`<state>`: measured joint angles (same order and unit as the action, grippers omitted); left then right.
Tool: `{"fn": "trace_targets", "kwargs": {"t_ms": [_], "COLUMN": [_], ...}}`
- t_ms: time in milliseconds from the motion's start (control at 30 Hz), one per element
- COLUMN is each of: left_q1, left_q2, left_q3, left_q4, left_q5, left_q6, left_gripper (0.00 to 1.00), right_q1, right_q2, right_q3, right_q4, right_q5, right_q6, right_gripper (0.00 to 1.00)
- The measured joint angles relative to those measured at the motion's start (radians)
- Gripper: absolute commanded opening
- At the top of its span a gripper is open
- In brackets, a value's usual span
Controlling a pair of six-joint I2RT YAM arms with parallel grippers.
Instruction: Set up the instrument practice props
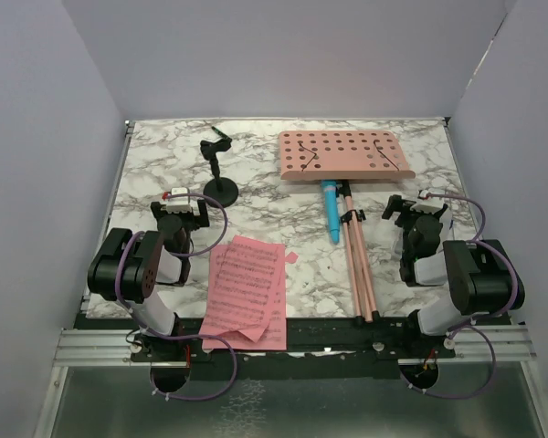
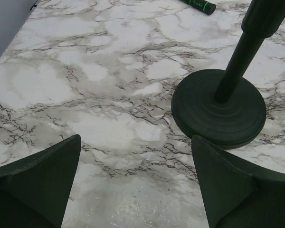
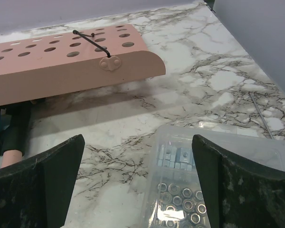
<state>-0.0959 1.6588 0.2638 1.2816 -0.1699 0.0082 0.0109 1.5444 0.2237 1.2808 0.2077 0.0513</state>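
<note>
The salmon-pink music stand lies flat on the marble table. Its hole-punched desk (image 1: 343, 155) is at the back and its folded thin legs (image 1: 358, 265) run toward the near edge. The desk also shows in the right wrist view (image 3: 61, 66). The light-blue stick (image 1: 331, 212) lies beside the legs, partly under the desk. The two pink sheet-music pages (image 1: 247, 290) lie overlapped at the front centre-left. My left gripper (image 1: 184, 210) (image 2: 136, 142) is open and empty over bare table. My right gripper (image 1: 418, 212) (image 3: 137, 140) is open and empty, to the right of the legs.
A black mini microphone stand (image 1: 219, 173) with a round base (image 2: 218, 109) stands just ahead and right of the left gripper. A clear plastic box of metal nuts (image 3: 199, 190) lies under the right gripper. White walls enclose the table on three sides.
</note>
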Motion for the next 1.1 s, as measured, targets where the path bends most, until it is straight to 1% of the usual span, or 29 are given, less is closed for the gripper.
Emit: {"fn": "trace_targets", "kwargs": {"t_ms": [400, 467, 533, 600, 667, 700, 733, 767, 833, 900, 967, 1000, 1100], "left_q1": [0.000, 0.000, 0.000, 0.000, 0.000, 0.000, 0.000, 0.000, 0.000, 0.000, 0.005, 0.008, 0.010], "left_q2": [-0.001, -0.027, -0.107, -0.228, -0.341, -0.408, -0.445, -0.486, -0.552, -0.590, -0.592, -0.584, -0.538], "left_q3": [0.000, 0.002, 0.014, 0.069, 0.159, 0.234, 0.280, 0.328, 0.376, 0.381, 0.380, 0.380, 0.380], "left_q4": [-0.001, -0.043, -0.143, -0.313, -0.479, -0.587, -0.654, -0.740, -0.873, -0.979, -1.085, -1.117, -1.215], "left_q5": [-0.007, -0.034, -0.056, -0.089, -0.137, -0.172, -0.196, -0.226, -0.276, -0.307, -0.302, -0.289, -0.181], "left_q6": [-0.005, -0.019, -0.035, -0.087, -0.183, -0.258, -0.314, -0.377, -0.488, -0.566, -0.615, -0.629, -0.658], "left_gripper": [0.99, 0.99, 0.99, 0.99, 0.99, 0.99, 0.99, 0.99, 0.99, 0.99, 0.99, 0.99, 0.99], "right_q1": [0.000, 0.000, 0.000, 0.000, 0.000, 0.000, 0.000, 0.000, 0.000, 0.000, 0.000, 0.000, -0.001], "right_q2": [0.000, -0.006, -0.077, -0.211, -0.358, -0.424, -0.482, -0.534, -0.616, -0.654, -0.649, -0.636, -0.571], "right_q3": [0.000, 0.000, 0.004, 0.037, 0.126, 0.182, 0.233, 0.274, 0.322, 0.333, 0.335, 0.335, 0.334], "right_q4": [0.000, -0.006, -0.103, -0.253, -0.445, -0.536, -0.612, -0.674, -0.778, -0.874, -0.984, -1.036, -1.183], "right_q5": [0.000, 0.006, 0.013, 0.034, 0.085, 0.114, 0.137, 0.154, 0.177, 0.197, 0.203, 0.200, 0.147], "right_q6": [0.000, -0.001, 0.000, 0.030, 0.128, 0.183, 0.236, 0.284, 0.373, 0.456, 0.533, 0.552, 0.599], "right_gripper": [1.00, 1.00, 1.00, 1.00, 1.00, 1.00, 1.00, 1.00, 1.00, 1.00, 1.00, 1.00, 1.00]}}
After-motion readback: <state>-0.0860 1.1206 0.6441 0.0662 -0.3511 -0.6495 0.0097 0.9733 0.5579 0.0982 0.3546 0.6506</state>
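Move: The black stand's round base lies about 6 cm ahead of the left hand, 10 cm to its right and 8 cm below, with the green marker some 14 cm beyond that base. The sheet music is roughly 19 cm back and 16 cm right of the left hand. From the right hand, the pink music-stand desk is about 12 cm ahead and 18 cm left; the copper legs are 11 cm back and 15 cm left, and the clear box sits just below. Up together, quickly after a short wait, both empty hands climb about 16 cm off the table, the left beside the black stand and the right above the clear box, then sink part of the way again while easing slightly back. Their wrists roll some 30 degrees with the outer sides dropping, turn outward and finally tip down; the fingers stay wide open, touching nothing. ##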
